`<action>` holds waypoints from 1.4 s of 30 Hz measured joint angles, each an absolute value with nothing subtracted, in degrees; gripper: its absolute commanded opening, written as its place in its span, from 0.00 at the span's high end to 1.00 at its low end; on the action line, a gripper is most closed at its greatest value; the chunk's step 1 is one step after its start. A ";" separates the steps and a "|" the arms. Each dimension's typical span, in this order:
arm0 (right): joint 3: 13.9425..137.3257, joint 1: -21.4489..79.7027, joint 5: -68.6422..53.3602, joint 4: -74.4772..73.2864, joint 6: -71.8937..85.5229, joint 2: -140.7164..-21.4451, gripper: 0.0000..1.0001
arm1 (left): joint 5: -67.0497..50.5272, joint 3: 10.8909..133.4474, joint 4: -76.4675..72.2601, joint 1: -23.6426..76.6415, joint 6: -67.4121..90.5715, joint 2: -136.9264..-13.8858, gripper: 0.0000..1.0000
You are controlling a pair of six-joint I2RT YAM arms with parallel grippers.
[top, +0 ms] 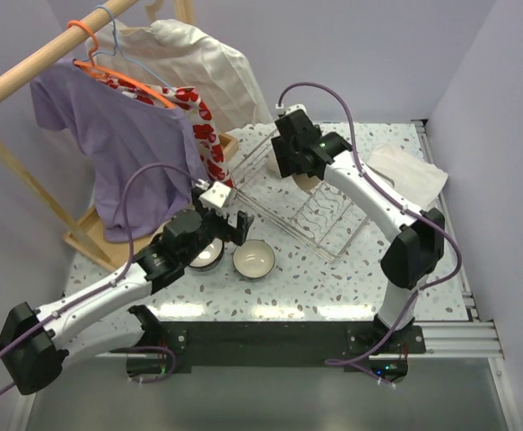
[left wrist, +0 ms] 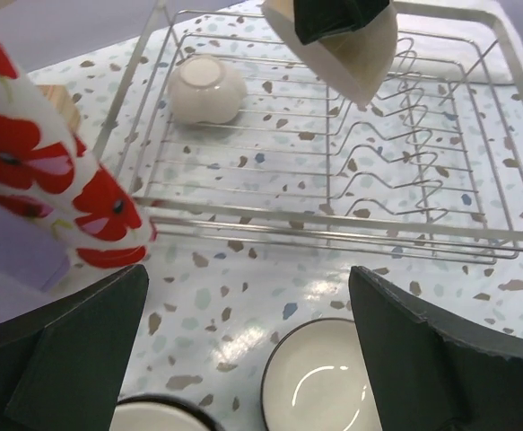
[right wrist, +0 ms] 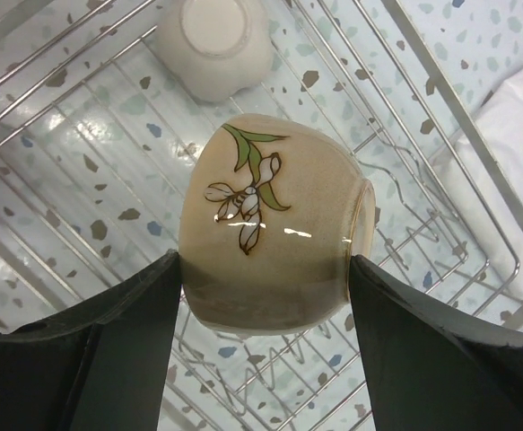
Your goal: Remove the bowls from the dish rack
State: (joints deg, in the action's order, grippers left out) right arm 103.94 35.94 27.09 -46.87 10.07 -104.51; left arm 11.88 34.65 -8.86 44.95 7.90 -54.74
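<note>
My right gripper [right wrist: 265,305] is shut on a beige bowl [right wrist: 270,233] painted with a flower, held on its side above the dish rack [right wrist: 440,81]. In the top view this gripper [top: 301,171] hangs over the rack's [top: 333,229] far part. One white bowl [right wrist: 214,45] lies upside down in the rack's corner [left wrist: 207,88]. Two pale-inside, dark-rimmed bowls stand on the table in front of the rack, one [top: 255,259] right of the other [top: 205,254]. My left gripper [left wrist: 248,350] is open just above them, with nothing between its fingers.
A wooden clothes rail [top: 28,67] stands at the back left, with a purple shirt [top: 126,153] and a red-flowered cloth [left wrist: 55,171] hanging close to the rack's left side. A white cloth [top: 409,171] lies on the table to the right of the rack.
</note>
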 measured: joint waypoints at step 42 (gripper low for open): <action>91.50 35.97 11.09 -42.04 20.18 -87.92 0.67 | -2.46 44.58 -52.82 47.81 15.49 -92.36 0.43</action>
State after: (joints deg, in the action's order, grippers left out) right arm 91.50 35.97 11.09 -42.04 20.18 -87.92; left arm -2.46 44.58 -52.82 47.81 15.49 -92.36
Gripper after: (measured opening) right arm 0.724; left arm 0.683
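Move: The right hand already holds the beige bowl above the rack. From the open left hand that bowl is about 12 cm ahead, 18 cm to the right and roughly level. The single upright bowl is some 9 cm back, 5 cm right and 16 cm below the left hand, the stacked bowls 6 cm back and 9 cm left. From the right hand, the left gripper waits 12 cm back and 18 cm left; the small white bowl is 8 cm ahead, 4 cm left, well below. Rightward by about 15 cm and a little forward, the left hand swings to the held beige bowl, turning clockwise and rolling its left side down; once there, its wide-open fingers start closing around the bowl's lower wall. The right hand keeps its grip, drawing the bowl back and up towards them while its left side rises some 20 degrees. ##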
